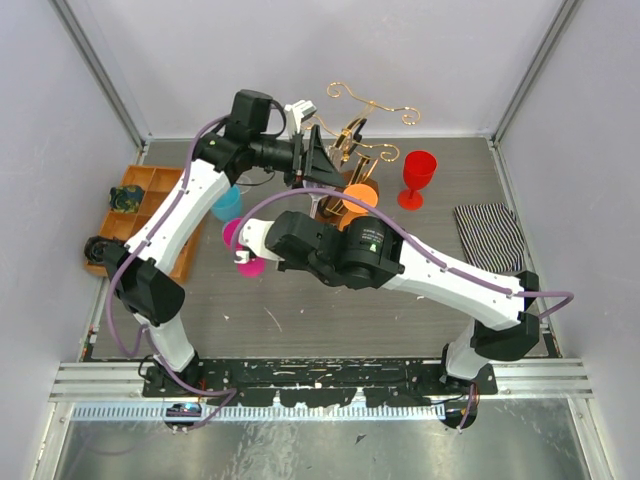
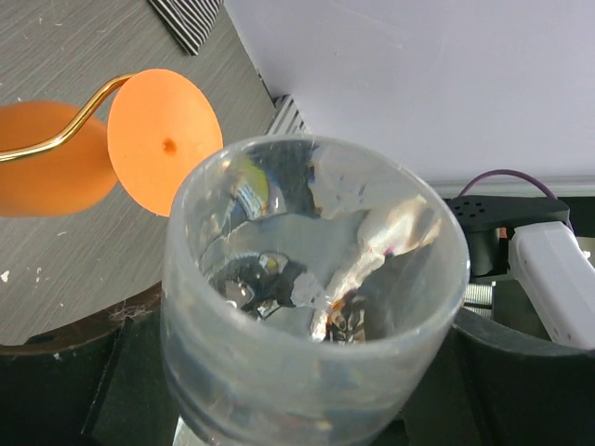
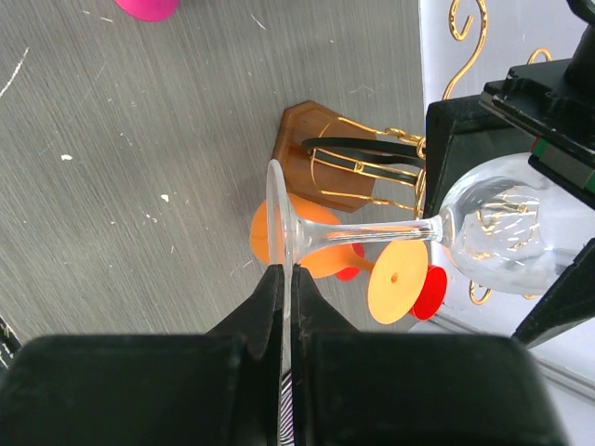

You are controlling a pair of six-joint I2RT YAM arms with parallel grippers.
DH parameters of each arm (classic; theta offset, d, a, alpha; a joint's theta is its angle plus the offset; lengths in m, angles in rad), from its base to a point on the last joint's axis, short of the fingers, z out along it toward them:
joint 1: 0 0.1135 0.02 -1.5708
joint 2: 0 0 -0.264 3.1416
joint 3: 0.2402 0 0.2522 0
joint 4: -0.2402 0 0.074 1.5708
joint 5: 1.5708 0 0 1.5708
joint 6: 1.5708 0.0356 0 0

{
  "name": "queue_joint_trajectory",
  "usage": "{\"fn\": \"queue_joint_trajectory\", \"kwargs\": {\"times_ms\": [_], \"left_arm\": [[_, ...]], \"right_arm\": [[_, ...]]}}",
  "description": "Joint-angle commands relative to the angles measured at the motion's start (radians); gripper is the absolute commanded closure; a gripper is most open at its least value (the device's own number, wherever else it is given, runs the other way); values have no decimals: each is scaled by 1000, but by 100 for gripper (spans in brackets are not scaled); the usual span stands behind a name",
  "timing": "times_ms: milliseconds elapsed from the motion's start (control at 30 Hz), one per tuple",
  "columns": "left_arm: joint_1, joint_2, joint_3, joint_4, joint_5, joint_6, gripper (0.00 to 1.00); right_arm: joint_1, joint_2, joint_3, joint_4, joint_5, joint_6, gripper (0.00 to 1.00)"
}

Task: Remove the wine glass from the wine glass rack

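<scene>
A clear wine glass (image 3: 372, 232) lies level in the air in front of the wine glass rack (image 3: 311, 153), a gold wire stand on a brown wooden base (image 1: 352, 135). My right gripper (image 3: 286, 271) is shut on the rim of the glass's foot. My left gripper (image 1: 322, 165) has its black fingers (image 3: 460, 149) wide on either side of the bowl (image 2: 316, 307), and a thin gap shows on one side. An orange glass (image 3: 397, 281) hangs by a gold arm of the rack (image 2: 56, 139).
A red glass (image 1: 417, 178) stands right of the rack. A blue glass (image 1: 226, 203) and a pink one (image 1: 240, 240) stand left of it. An orange compartment box (image 1: 140, 200) sits at the far left, and a striped cloth (image 1: 490, 235) lies at the right.
</scene>
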Motion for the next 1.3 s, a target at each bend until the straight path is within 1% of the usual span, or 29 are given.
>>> {"fn": "queue_joint_trajectory", "kwargs": {"times_ms": [0,300,467,767,1033,1100,1200,1267], "left_arm": [[-16,-37,30,74,46,-28,18],[6,-20,74,75,9,-36,18],[16,-23,65,73,5,-42,21],[20,-21,57,40,-7,-20,36],[20,-43,50,16,-38,21,39],[20,-50,48,6,-51,36,40],[20,-66,35,6,-72,44,41],[21,-80,15,25,-81,45,41]], "right_arm": [[25,0,48,72,-35,-24,99],[29,-24,22,57,-26,-2,99],[28,-37,-1,59,-14,-2,99],[28,-46,-30,79,6,1,99],[29,-30,-46,86,68,11,99],[28,-26,-41,96,88,22,87],[28,-24,-26,95,87,36,73],[29,-27,-16,98,79,45,60]]}}
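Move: The clear wine glass lies nearly level between the hands. Its bowl is already between the open left fingers, practically at their hand point; its foot is pinched by the right fingers, the foot's middle about 3 cm left and 1 cm ahead of and above that hand. From the left hand, the rack's orange glass hangs some 4 cm ahead, 9 cm right and 14 cm lower; the rack stands about 13 cm ahead, 6 cm right and 17 cm lower. Hold the foot steady with the right gripper while you tighten the left fingers the last little bit onto the bowl, letting the left hand ease up, then forward, about 1.5 cm forward in all. Once the left grip has firmed, open the right fingers roughly a quarter of their range and let go of the foot, keeping that hand in place. ##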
